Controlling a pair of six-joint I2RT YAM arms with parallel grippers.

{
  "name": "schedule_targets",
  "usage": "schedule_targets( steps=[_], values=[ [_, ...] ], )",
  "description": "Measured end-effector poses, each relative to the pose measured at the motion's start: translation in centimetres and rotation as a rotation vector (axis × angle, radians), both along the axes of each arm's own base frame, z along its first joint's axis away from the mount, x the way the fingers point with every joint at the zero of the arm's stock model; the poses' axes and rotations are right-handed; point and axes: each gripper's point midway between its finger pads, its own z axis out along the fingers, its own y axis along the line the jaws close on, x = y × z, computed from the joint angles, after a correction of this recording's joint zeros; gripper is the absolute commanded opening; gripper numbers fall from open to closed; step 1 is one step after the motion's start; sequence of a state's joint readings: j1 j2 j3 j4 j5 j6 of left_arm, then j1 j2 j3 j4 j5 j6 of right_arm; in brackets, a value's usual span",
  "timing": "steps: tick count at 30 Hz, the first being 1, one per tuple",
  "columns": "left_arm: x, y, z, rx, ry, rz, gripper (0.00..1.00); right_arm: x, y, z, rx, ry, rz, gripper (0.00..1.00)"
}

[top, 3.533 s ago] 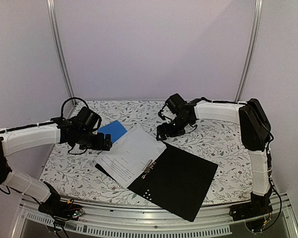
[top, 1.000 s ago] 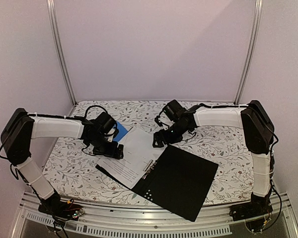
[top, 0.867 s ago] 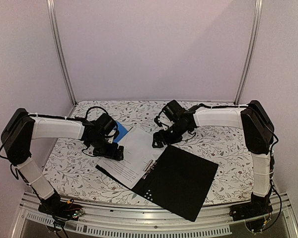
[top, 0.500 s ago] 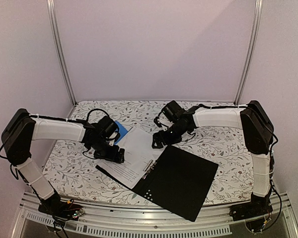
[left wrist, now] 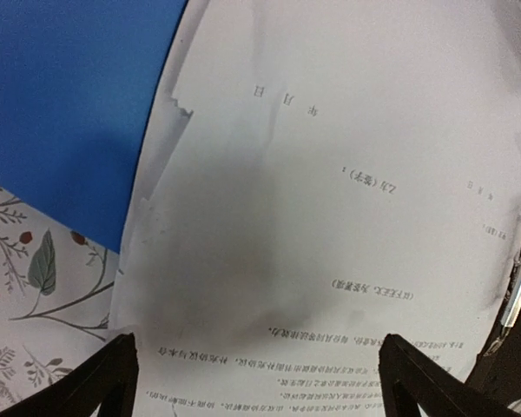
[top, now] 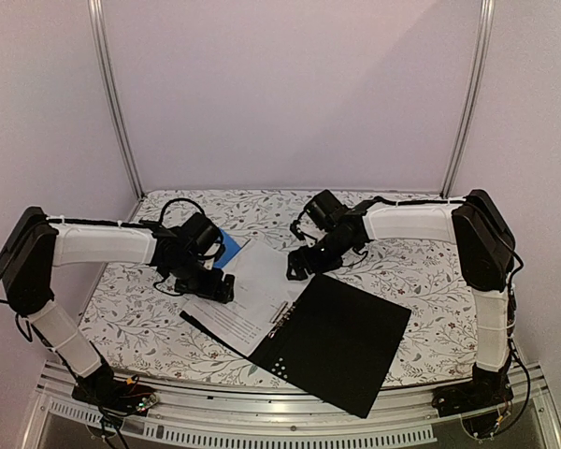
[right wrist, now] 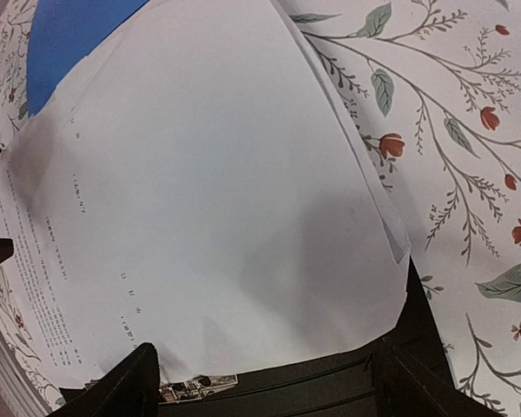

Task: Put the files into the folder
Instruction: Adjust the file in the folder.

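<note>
The folder (top: 341, 341) lies open on the table with its black inside up and its metal clip (top: 279, 315) at the spine. The files (top: 252, 285) are white printed sheets that lie on the folder's left half, overhanging it to the left. My left gripper (top: 222, 288) hovers open over the files' left edge; in the left wrist view the files (left wrist: 330, 174) fill the space between its fingers (left wrist: 113, 373). My right gripper (top: 295, 266) stands open over the files' far corner, above the files (right wrist: 217, 200), the folder (right wrist: 330, 391) and the clip (right wrist: 200, 385).
A smaller plain blue folder (top: 226, 247) lies partly under the files at the back left, and it also shows as the blue folder (left wrist: 61, 104) and the blue folder (right wrist: 69, 30). The floral tablecloth (top: 402, 262) covers the table; metal posts stand at the back corners.
Over the last seconds my left arm swung right and brought its gripper onto the files' left edge; it is still moving. The right gripper edged a little left.
</note>
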State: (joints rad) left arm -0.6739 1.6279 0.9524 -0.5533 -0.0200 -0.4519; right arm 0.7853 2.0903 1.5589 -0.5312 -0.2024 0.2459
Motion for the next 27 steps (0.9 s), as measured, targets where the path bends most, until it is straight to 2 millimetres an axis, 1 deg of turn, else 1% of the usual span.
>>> schedule_targets(
  steps=[6,9,13,16,22,27],
  values=[
    [2.6,-0.7,2.5,0.012,-0.100,-0.007,1.00,0.2,-0.3,-0.1,-0.013,-0.010,-0.009,0.84],
    [4.2,-1.1,3.0,0.024,-0.140,-0.013,1.00,0.2,-0.5,-0.4,-0.024,-0.014,-0.016,0.84],
    [5.8,-1.4,2.0,0.052,-0.151,-0.020,1.00,0.4,-1.1,-0.8,-0.052,-0.024,-0.033,0.84],
    [6.3,-1.2,0.8,0.079,-0.143,-0.021,0.99,0.8,-1.4,-0.8,-0.067,-0.041,-0.048,0.84],
    [6.6,-1.1,-1.0,0.106,-0.122,-0.024,1.00,1.3,-1.6,-1.0,-0.081,-0.049,-0.079,0.84],
    [6.7,-1.4,-1.2,0.094,-0.124,-0.026,1.00,1.4,-1.4,-2.4,-0.091,-0.025,-0.093,0.84]
  ],
)
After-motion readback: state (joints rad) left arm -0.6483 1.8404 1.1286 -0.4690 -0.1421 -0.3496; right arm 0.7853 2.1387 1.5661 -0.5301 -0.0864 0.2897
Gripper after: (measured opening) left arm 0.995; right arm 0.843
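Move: The white file lies just under the open left hand, its middle about 5 cm to the right and some 2 cm below. The blue file's exposed part is roughly 8 cm ahead and 3 cm left; the folder's clip is about 14 cm right and 7 cm back. From the right hand, the white file's far right corner is about 4 cm ahead, 3 cm right and 4 cm below, and the clip 10 cm back and 4 cm left. Forward in a low hop goes the left hand, about 7 cm up the left side of the white file, rising some 3 cm before coming down to the paper near its creased left edge, fingers wide and tilting slightly forward. The right hand, still open, sinks about 2.5 cm while edging forward and right towards the file's far right corner, turning slightly clockwise. ##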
